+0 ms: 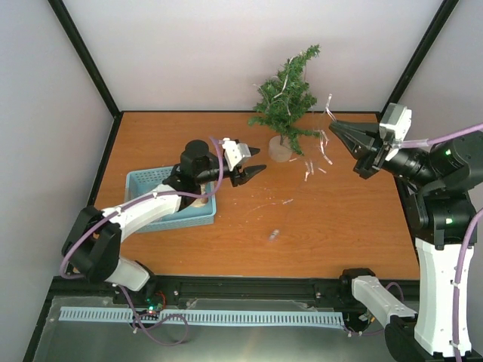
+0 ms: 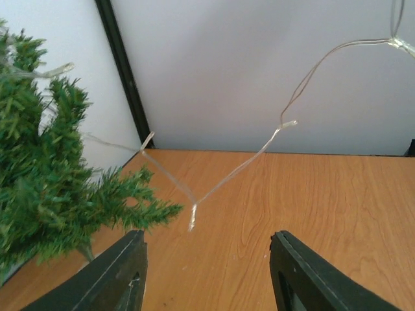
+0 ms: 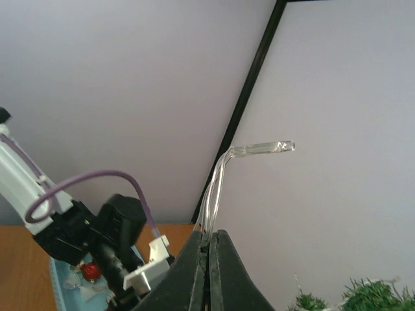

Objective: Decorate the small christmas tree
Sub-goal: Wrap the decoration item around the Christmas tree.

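The small christmas tree (image 1: 287, 98) stands on its pale round base at the back of the table, tilted a little to the right; its green branches (image 2: 45, 181) fill the left of the left wrist view. A clear light string (image 1: 328, 113) with tiny bulbs runs from the tree to my right gripper (image 1: 333, 127), which is shut on the wire (image 3: 217, 188), with one bulb sticking out above the jaws. The right gripper (image 3: 209, 236) is raised just right of the tree. My left gripper (image 1: 258, 158) is open and empty, left of the tree's base. In its own view the string (image 2: 227, 175) sags ahead of the left gripper (image 2: 207, 236).
A light blue basket (image 1: 147, 181) sits at the left under the left arm, with a red ornament (image 3: 91, 271) inside. Loose ends of the string (image 1: 308, 170) hang to the table right of the tree. A loose end of the string dangles over mid-table. White walls close three sides.
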Available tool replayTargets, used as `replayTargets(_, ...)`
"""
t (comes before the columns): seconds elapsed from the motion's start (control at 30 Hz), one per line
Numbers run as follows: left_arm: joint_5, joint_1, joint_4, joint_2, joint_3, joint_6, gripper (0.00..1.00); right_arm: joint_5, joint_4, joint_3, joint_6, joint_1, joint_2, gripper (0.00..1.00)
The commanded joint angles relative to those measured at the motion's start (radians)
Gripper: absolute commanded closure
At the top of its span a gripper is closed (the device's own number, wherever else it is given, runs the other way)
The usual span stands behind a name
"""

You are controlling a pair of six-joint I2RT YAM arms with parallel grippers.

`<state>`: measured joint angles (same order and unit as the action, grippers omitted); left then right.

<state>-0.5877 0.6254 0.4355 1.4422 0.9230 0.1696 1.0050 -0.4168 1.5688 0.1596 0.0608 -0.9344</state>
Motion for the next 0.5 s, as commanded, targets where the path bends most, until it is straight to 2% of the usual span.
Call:
replayTargets(0.0,-0.106,0.013,0.184,0.042,0.029,0.103,0.47,0.061,0.075,0.006,-0.058,0.005,0.026,0.97)
replayTargets(0.1,-0.147,0.032,0.249,0.088,0.054,0.075,0.46,0.078,0.115,-0.008,-0.083,0.005,0.040,0.97)
replayTargets(0.3,-0.102,0.115,0.218,0.197,0.152,0.140,0.45,0.093,0.162,-0.022,-0.106,0.005,0.050,0.97)
replayTargets(0.47,-0.095,0.143,0.246,0.284,0.222,0.129,0.46,0.113,0.195,-0.030,-0.130,0.004,0.046,0.97)
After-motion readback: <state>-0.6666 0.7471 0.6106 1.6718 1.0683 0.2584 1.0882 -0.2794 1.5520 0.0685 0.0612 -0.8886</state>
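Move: The light string's hanging stretch, running from the right hand to the tree, is about 12 cm to the left hand's right, 2 cm ahead and nearly level. The tree stands roughly 16 cm ahead of that hand and 9 cm right, its middle some 6 lower; the blue basket is about 28 cm left, level in reach, 25 below. From the right hand the tree is some 29 cm ahead, 4 left, 33 lower. The right fingers keep their pinch on the light string, drawing it about 3.5 cm back and 2 cm up, away from the tree. Meanwhile the open left hand slides about 7.5 cm right towards the hanging stretch, easing slightly back at table-clear height and turning some 15 degrees, mostly clockwise; its fingers stay half open and touch nothing yet. ##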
